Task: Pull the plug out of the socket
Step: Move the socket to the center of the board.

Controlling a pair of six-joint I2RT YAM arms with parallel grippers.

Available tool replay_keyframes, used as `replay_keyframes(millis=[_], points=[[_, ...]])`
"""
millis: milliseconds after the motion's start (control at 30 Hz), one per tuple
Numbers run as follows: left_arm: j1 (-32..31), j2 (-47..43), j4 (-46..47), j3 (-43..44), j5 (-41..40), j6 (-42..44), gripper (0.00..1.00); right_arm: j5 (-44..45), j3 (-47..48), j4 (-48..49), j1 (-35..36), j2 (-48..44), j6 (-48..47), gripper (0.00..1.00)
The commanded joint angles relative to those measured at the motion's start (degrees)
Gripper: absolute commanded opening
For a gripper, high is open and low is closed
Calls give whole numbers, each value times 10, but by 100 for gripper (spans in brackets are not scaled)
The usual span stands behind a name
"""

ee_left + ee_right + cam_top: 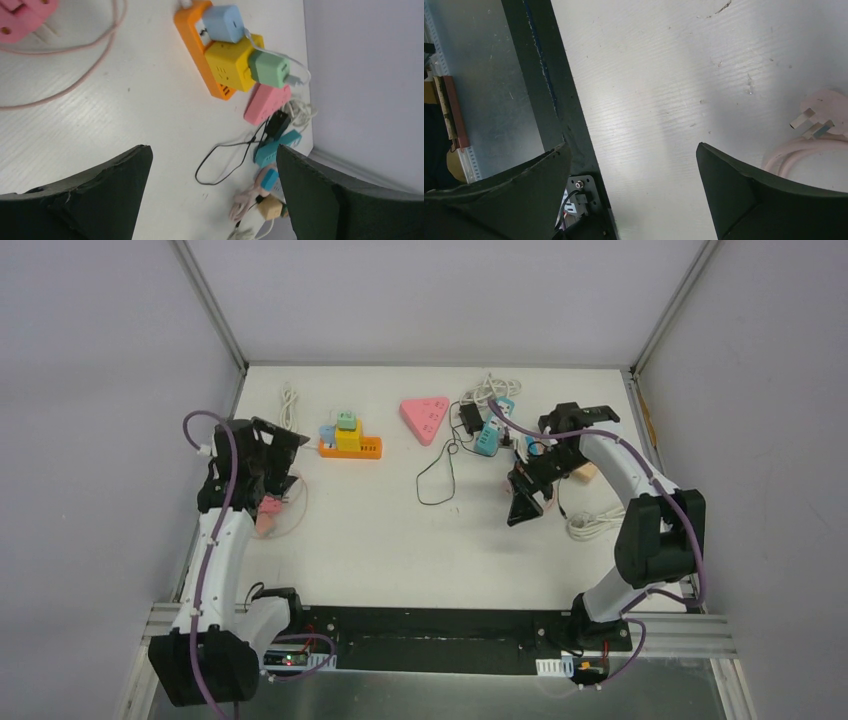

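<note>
A pink plug [268,512] with its looped pink cable [298,502] lies loose on the white table, just below my left gripper [290,462]. That gripper [212,150] is open and holds nothing. The plug shows at the top left corner in the left wrist view [20,17], and another pink plug shows at the right edge in the right wrist view [824,112]. An orange socket strip [350,447] carries yellow [231,65], green [270,69] and blue [224,23] cube plugs. My right gripper [527,510] hangs open over bare table [631,146].
A pink triangular socket [424,417], a teal strip [490,435], a black adapter [470,417] and a thin black cable loop [437,480] lie at the back right. White cables [590,525] and a tan cube [583,473] sit by the right arm. The table's black front edge [544,75] is close.
</note>
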Motion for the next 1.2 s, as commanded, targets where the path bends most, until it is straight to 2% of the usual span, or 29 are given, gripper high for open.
replay_keyframes(millis=[0, 167, 333, 433, 600, 667, 867, 1067, 1167], points=[[-4, 59, 4, 79, 174, 142, 99, 6, 25, -10, -17, -28, -8, 100], [-47, 95, 4, 130, 271, 249, 99, -9, 3, -10, -67, -49, -31, 100], [-119, 105, 5, 140, 258, 338, 99, -49, -18, -10, -153, -71, -58, 100], [-121, 107, 8, 139, 259, 347, 99, -62, -25, -10, -178, -86, -71, 100], [-127, 100, 19, 132, 276, 343, 99, -82, -28, -10, -179, -95, -86, 100], [-145, 82, 15, 124, 265, 353, 99, -86, -25, -10, -178, -97, -82, 100], [-221, 5, -38, 100, 144, 398, 99, -105, -32, 33, -178, -125, -12, 100], [-231, -29, -55, 74, 140, 396, 99, -108, -28, 68, -178, -146, 32, 100], [-231, -43, -60, 70, 144, 397, 99, -89, -22, 125, -180, -166, 96, 100]])
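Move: The round pink socket with the blue plug, probably next, lies about 19 cm ahead of the right hand, 12 cm to its right and 12 cm lower; its coiled pink cable is some 8 cm ahead and 10 cm right, the teal strip about 27 cm ahead and 2 cm right. From the left hand that socket is roughly 54 cm right, 11 cm ahead; the orange strip lies about 12 cm ahead, 8 cm right, 16 cm below. The pink socket is approached only across the table: the open, empty right hand goes about 6 cm right and a little forward, backs a touch left, then rises some 5 cm. Meanwhile the open left hand leaves the pink plug, swings about 13 cm right, rises and finally draws back from the orange strip, turning clockwise some 55 degrees. ##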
